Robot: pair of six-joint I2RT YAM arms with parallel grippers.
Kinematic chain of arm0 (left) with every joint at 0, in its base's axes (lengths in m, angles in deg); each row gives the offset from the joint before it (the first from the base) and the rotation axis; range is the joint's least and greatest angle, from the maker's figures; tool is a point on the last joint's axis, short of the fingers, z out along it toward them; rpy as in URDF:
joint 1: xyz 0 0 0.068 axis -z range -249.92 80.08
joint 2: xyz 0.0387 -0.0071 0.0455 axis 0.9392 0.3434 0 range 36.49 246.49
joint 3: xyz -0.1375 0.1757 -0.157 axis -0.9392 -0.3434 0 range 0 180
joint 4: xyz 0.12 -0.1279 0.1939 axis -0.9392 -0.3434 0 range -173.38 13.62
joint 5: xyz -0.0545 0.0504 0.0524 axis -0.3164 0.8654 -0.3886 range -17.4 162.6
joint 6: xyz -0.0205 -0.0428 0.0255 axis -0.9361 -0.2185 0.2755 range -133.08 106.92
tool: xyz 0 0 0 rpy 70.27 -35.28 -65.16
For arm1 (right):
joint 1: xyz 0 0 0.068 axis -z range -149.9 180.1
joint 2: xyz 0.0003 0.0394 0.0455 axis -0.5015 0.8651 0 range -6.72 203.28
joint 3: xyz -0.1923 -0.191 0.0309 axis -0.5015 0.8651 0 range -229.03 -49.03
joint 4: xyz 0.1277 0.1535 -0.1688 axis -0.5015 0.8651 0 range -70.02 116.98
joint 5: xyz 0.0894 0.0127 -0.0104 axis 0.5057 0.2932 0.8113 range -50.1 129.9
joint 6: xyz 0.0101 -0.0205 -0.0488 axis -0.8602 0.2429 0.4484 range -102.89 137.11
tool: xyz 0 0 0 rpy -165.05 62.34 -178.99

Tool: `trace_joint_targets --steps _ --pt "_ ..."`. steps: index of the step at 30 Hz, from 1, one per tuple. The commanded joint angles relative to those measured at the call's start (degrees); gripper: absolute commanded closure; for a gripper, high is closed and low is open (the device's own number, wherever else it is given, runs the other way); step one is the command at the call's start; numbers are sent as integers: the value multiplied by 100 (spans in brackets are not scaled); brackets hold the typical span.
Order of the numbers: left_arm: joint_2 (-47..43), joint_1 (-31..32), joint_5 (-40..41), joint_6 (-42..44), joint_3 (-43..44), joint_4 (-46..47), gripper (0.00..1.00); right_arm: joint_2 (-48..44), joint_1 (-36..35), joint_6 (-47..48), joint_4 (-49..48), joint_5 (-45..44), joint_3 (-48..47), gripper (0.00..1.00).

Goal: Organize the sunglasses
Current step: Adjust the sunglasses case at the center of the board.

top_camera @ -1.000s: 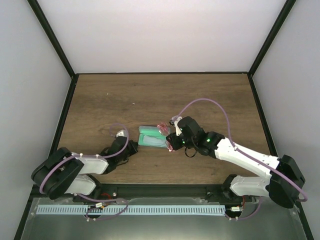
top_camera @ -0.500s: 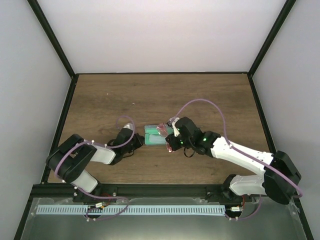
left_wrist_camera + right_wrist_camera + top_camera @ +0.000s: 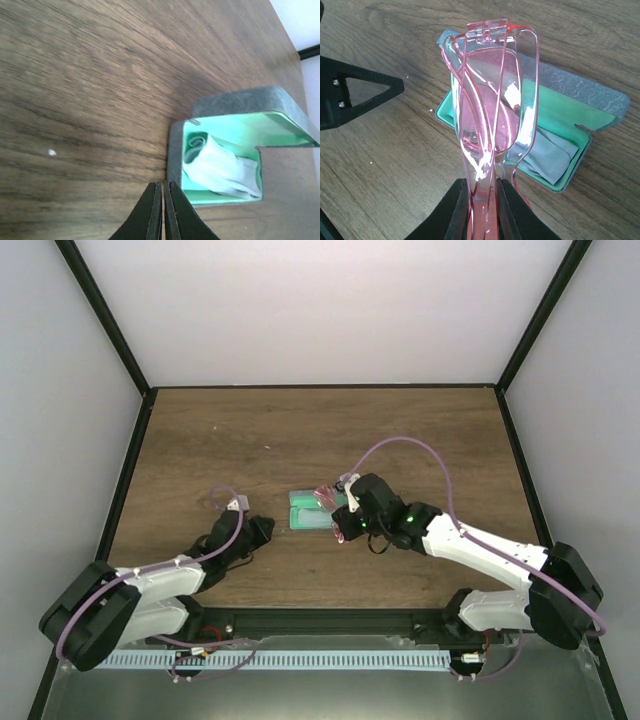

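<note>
The sunglasses (image 3: 490, 110), folded, with pink-red translucent lenses, stand upright in my right gripper (image 3: 482, 210), which is shut on their frame just above the open grey case (image 3: 580, 90). From the top view, the sunglasses (image 3: 327, 500) and right gripper (image 3: 343, 516) sit at the right end of the case (image 3: 308, 512). The case's green inside holds a folded light cloth (image 3: 220, 167). My left gripper (image 3: 163, 192) is shut on nothing, low over the table at the left end of the case (image 3: 240, 105). In the top view the left gripper (image 3: 264, 530) is a little to the case's left.
The wooden table (image 3: 300, 430) has a black raised rim (image 3: 130, 470) on its left, back and right sides. My left gripper's black fingers (image 3: 355, 95) show at the left of the right wrist view.
The left gripper reached in to the case's left end, nudged it slightly right, then drew back left. The right gripper with the sunglasses barely moved.
</note>
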Motion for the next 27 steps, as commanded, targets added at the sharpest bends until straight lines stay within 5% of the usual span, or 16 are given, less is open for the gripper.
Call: trace_joint_targets --steps 1,27 --pt "-222 195 -115 -130 -80 -206 96 55 -27 66 -153 -116 -66 93" --pt "1902 826 -639 -357 514 1109 96 85 -27 80 -143 -185 -48 93"
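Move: The sunglasses case lies open with its middle about 10 cm to the right of the left hand, some 3 cm ahead and 3 cm below it; the cloth inside is roughly 10 cm right and 1 cm ahead. The sunglasses held by the right hand hang about 13 cm to the left hand's right, 1 cm ahead and some 7 cm higher. From the right hand, the case is about 5 cm ahead, 5 cm left and 12 cm below. The case is approached round its near left corner: with its fingers shut, the left hand goes about 6 cm right, first drawing back some 3 cm and sinking about as far, then sliding rightward low over the board and edging slightly forward again. Its wrist turns about 10 degrees clockwise and tips down a little. The right hand stays put, keeping its pinch on the sunglasses above the case. ##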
